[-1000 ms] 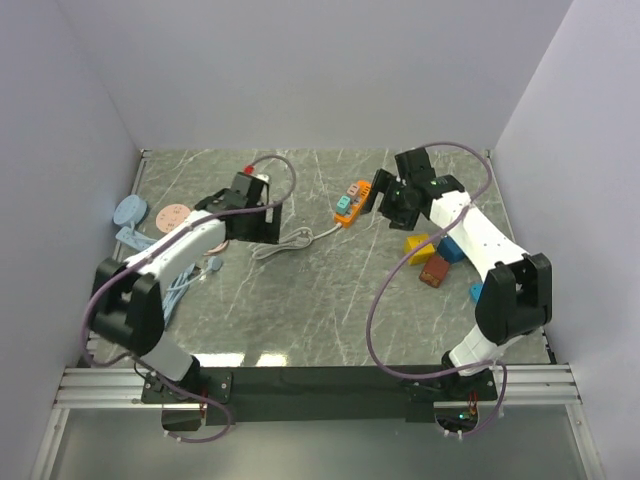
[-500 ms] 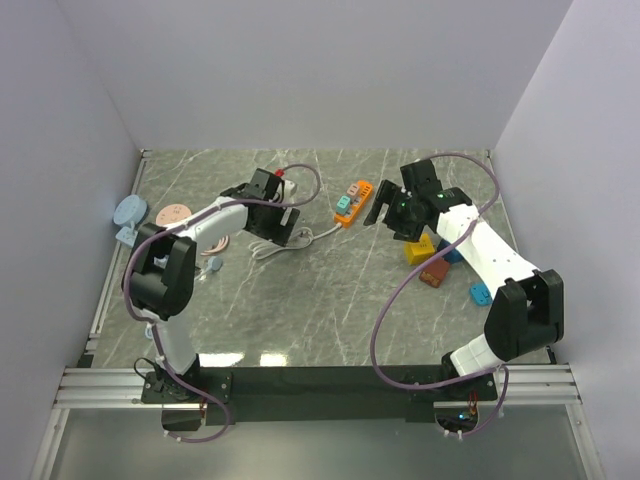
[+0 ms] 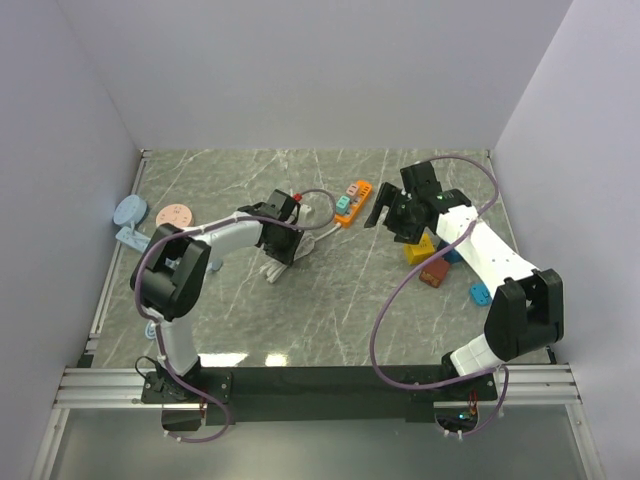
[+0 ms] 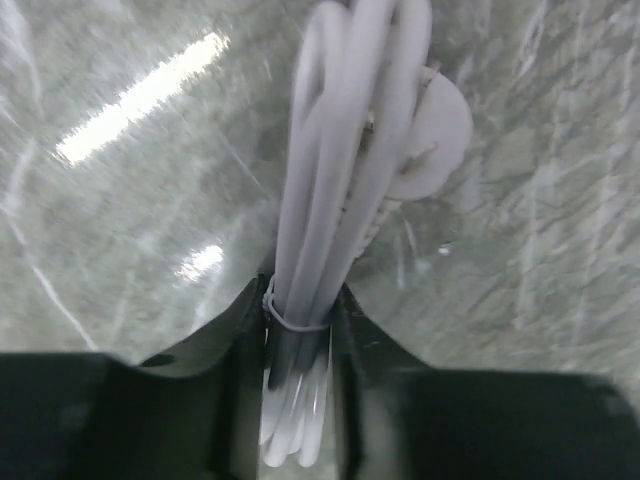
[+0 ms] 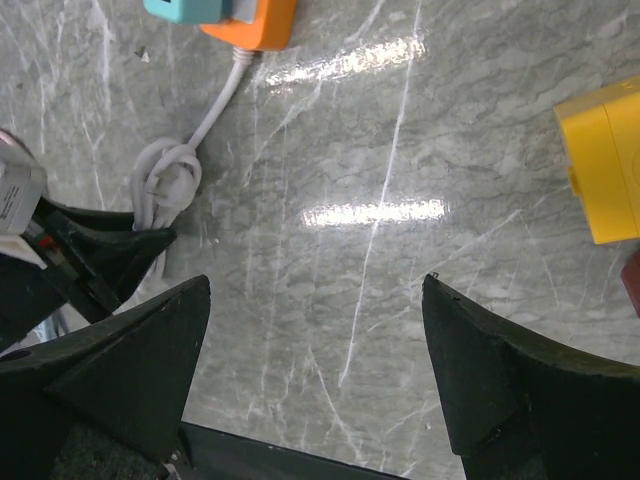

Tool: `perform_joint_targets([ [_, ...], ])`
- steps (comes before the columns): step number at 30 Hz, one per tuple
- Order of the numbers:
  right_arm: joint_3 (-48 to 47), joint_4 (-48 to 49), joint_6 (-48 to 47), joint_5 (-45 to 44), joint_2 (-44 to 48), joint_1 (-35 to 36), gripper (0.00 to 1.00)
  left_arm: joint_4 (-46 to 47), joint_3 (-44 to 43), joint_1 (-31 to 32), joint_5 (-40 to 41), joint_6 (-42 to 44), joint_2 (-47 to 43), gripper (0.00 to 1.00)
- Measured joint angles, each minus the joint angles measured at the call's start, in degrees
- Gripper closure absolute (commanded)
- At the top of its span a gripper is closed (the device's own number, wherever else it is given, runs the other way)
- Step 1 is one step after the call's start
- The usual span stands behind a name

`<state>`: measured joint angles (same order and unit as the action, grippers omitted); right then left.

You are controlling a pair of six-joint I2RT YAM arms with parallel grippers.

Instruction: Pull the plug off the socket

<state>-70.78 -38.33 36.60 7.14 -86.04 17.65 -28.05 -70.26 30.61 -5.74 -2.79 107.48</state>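
An orange socket strip (image 3: 352,200) lies at the back middle of the table, with a teal plug (image 3: 343,204) seated in it. Both show at the top edge of the right wrist view: socket (image 5: 255,20), plug (image 5: 185,8). A white cable (image 5: 215,110) runs from the strip to a tied bundle (image 4: 340,190). My left gripper (image 4: 297,335) is shut on that bundle near its zip tie, left of the strip (image 3: 284,245). My right gripper (image 5: 315,290) hangs open over bare table just right of the strip (image 3: 385,218), holding nothing.
Coloured blocks lie at the right: yellow (image 3: 418,250), blue (image 3: 453,251), brown (image 3: 434,272), small blue (image 3: 478,293). A pale blue object (image 3: 130,212) and a pink disc (image 3: 172,215) sit at the left wall. White walls enclose three sides.
My left arm swung right from the back left onto the cable bundle and its jaws closed on it. My right gripper shifted slightly right early on, then stayed still and open.
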Motion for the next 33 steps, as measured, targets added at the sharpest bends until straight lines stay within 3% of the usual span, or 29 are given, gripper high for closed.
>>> perform_joint_targets([
  [4,0.4,0.0,0.0,0.0,0.0,-0.5,0.07,1.3,2.9,1.2,1.1,-5.7,-2.3,0.99],
  [9,0.4,0.2,-0.1,0.0,0.0,-1.2,0.07,0.9,7.7,5.8,2.8,-16.6,-6.3,0.99],
  [17,-2.9,0.1,-1.8,0.6,-3.7,-1.4,0.08,1.9,15.4,19.1,2.8,-36.3,-12.0,0.98],
  [20,-4.6,-0.2,-3.1,1.1,-5.9,-1.4,0.08,3.1,15.4,20.7,2.6,-42.1,-12.0,0.67],
  [21,-5.3,-0.3,-3.5,1.3,-6.6,-1.4,0.08,3.3,15.3,21.2,2.9,-43.8,-12.0,0.44],
  [24,-7.2,-0.7,-5.0,1.7,-8.4,-1.4,0.09,2.3,14.2,22.9,4.7,-48.2,-12.2,0.17],
  [26,-8.5,-1.0,-6.3,2.1,-9.6,-1.2,0.09,1.9,13.9,23.6,6.2,-50.9,-13.2,0.12],
  [33,-14.8,-3.3,-10.4,1.4,-14.8,3.5,0.10,-1.6,13.9,23.6,11.7,-59.0,-23.8,0.06],
])
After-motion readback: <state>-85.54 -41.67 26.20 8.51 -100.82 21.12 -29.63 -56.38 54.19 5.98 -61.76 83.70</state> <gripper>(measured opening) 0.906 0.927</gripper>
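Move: My left hand is already low over the table, pinching the bundled white cable near its tie. The bare table it is taken to lies about 15 cm back and 8 cm right. From that hand, the orange power strip is some 15 cm ahead and 14 cm right. From my open right hand, the strip's teal plug is about 13 cm ahead, 7 cm left and 13 cm below, and the yellow block is 2 cm ahead and 8 cm right. I keep the cable bundle pinched and drag it back about 15 cm and some 8 cm to the right with my left hand, low and level, turning counter-clockwise as I go. There I open the fingers, let the cable go and rise about 7 cm, still turning. Meanwhile my right hand, fingers wide, eases forward, then left, about 4 cm each, towards the strip. ##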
